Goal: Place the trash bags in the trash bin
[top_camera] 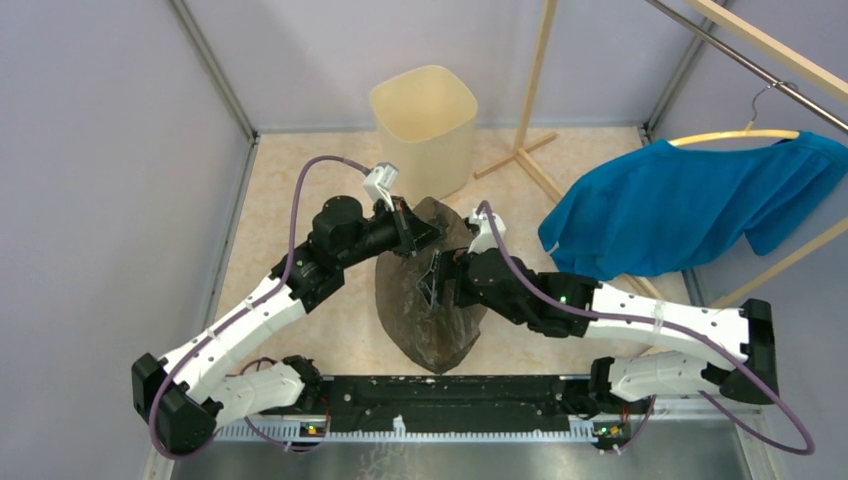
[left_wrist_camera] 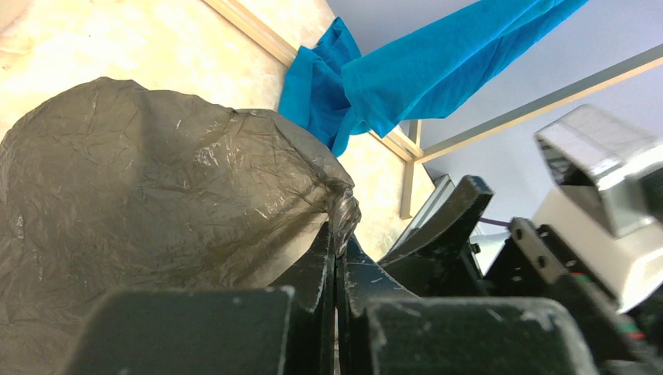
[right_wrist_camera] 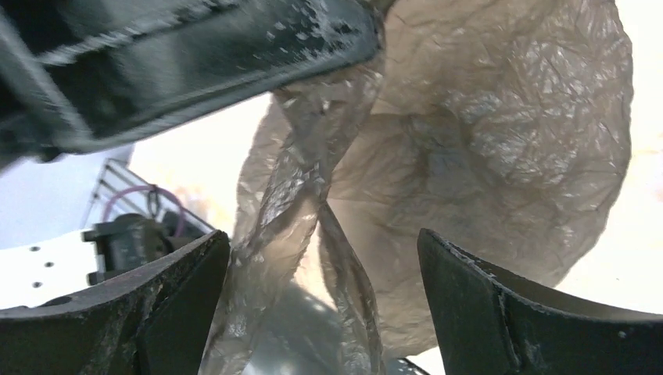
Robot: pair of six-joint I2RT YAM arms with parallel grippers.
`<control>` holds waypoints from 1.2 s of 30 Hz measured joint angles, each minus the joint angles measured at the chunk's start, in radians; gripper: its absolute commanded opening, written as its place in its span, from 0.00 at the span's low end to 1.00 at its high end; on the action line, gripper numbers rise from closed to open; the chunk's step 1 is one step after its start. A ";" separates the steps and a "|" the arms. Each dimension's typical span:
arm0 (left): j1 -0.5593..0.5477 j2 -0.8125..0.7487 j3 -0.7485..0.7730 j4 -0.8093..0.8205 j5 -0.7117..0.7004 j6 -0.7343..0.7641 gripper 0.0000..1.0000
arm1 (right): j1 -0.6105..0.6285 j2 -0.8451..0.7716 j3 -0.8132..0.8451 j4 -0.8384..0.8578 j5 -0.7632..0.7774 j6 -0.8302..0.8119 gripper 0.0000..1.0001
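Observation:
The trash bag (top_camera: 430, 300), wrinkly, dark grey-brown and see-through, hangs over the floor between my two arms. My left gripper (top_camera: 415, 232) holds its upper edge; in the left wrist view the fingertips (left_wrist_camera: 338, 234) are shut on a pinched bunch of the bag (left_wrist_camera: 141, 187). My right gripper (top_camera: 436, 280) is against the bag's middle, with its jaws wide open. In the right wrist view a twisted fold of the bag (right_wrist_camera: 293, 203) hangs between the open fingers (right_wrist_camera: 322, 242), close to the left one. The cream trash bin (top_camera: 425, 125) stands upright behind the bag, with nothing visible in it.
A blue cloth garment (top_camera: 680, 205) hangs on a hanger at the right, also seen in the left wrist view (left_wrist_camera: 422, 70). A wooden rack's post and feet (top_camera: 530, 120) stand right of the bin. Grey walls close in the floor on three sides.

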 measured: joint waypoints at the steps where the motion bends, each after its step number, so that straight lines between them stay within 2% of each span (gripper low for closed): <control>1: 0.000 0.000 0.000 0.000 0.000 0.000 0.00 | 0.000 0.016 0.000 -0.009 0.012 -0.006 0.82; 2: 0.000 0.000 0.000 0.000 0.000 0.000 0.00 | 0.000 0.029 -0.002 -0.013 0.019 -0.012 0.75; 3: 0.000 0.000 0.000 0.000 0.000 0.001 0.00 | 0.000 0.039 -0.005 -0.014 0.025 -0.018 0.54; 4: 0.000 0.000 0.000 0.000 0.000 0.003 0.00 | 0.000 0.043 -0.014 -0.010 0.030 -0.026 0.28; 5: 0.000 0.000 0.000 -0.002 0.000 0.004 0.04 | 0.000 0.043 -0.024 -0.008 0.035 -0.042 0.09; 6: 0.000 0.000 0.000 -0.004 0.000 0.006 0.12 | 0.001 0.039 -0.035 0.001 0.041 -0.054 0.00; 7: 0.000 0.000 0.000 -0.006 0.000 0.009 0.24 | 0.001 0.034 -0.048 0.010 0.048 -0.061 0.00; 9: 0.000 0.000 0.000 -0.020 -0.007 0.017 0.57 | 0.001 0.015 -0.078 0.031 0.068 -0.079 0.00; 10: 0.000 0.000 0.002 -0.032 -0.015 0.031 0.70 | 0.001 0.002 -0.091 0.039 0.081 -0.089 0.00; 12: 0.000 -0.002 0.014 -0.073 -0.041 0.042 0.89 | 0.001 -0.037 -0.120 0.047 0.121 -0.113 0.00; 14: 0.000 -0.010 0.031 -0.121 -0.082 0.055 0.98 | 0.001 -0.088 -0.148 0.049 0.172 -0.143 0.00; 21: 0.000 -0.086 0.111 -0.282 -0.291 0.092 0.98 | 0.002 -0.277 -0.258 0.040 0.362 -0.232 0.00; 25: 0.011 -0.061 0.164 -0.349 -0.418 0.095 0.98 | 0.001 -0.366 -0.322 0.017 0.436 -0.266 0.00; 29: 0.083 0.046 0.225 -0.372 -0.461 0.094 0.98 | -0.005 -0.452 -0.358 -0.006 0.486 -0.309 0.00; 33: 0.212 0.203 0.308 -0.352 -0.409 0.086 0.98 | -0.011 -0.507 -0.363 -0.008 0.515 -0.353 0.00; 36: 0.258 0.334 0.408 -0.329 -0.400 0.087 0.98 | -0.012 -0.528 -0.363 0.001 0.514 -0.385 0.00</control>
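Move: My right fingers stand open around the trash bag's gathered neck, which is about 1 cm ahead and 3 cm below; the near sleeve of the blue shirt is some 28 cm to the right, 6 cm ahead and about 10 cm lower. My left fingers still pinch the bag, whose neck runs some 6 cm back and 6 cm below that hand; the trash bin's middle is roughly 27 cm ahead of it, 3 cm left and 15 cm below. I dip my right hand about 3 cm and shut its fingers on the bag's neck, then open my left to let go. My right hand carries the bag some 17 cm to the right, its fingers tilting up and swinging clockwise. My left hand, open wide, draws off leftward, then pushes forward towards the bin's left side, turning about 35 degrees counter-clockwise. ##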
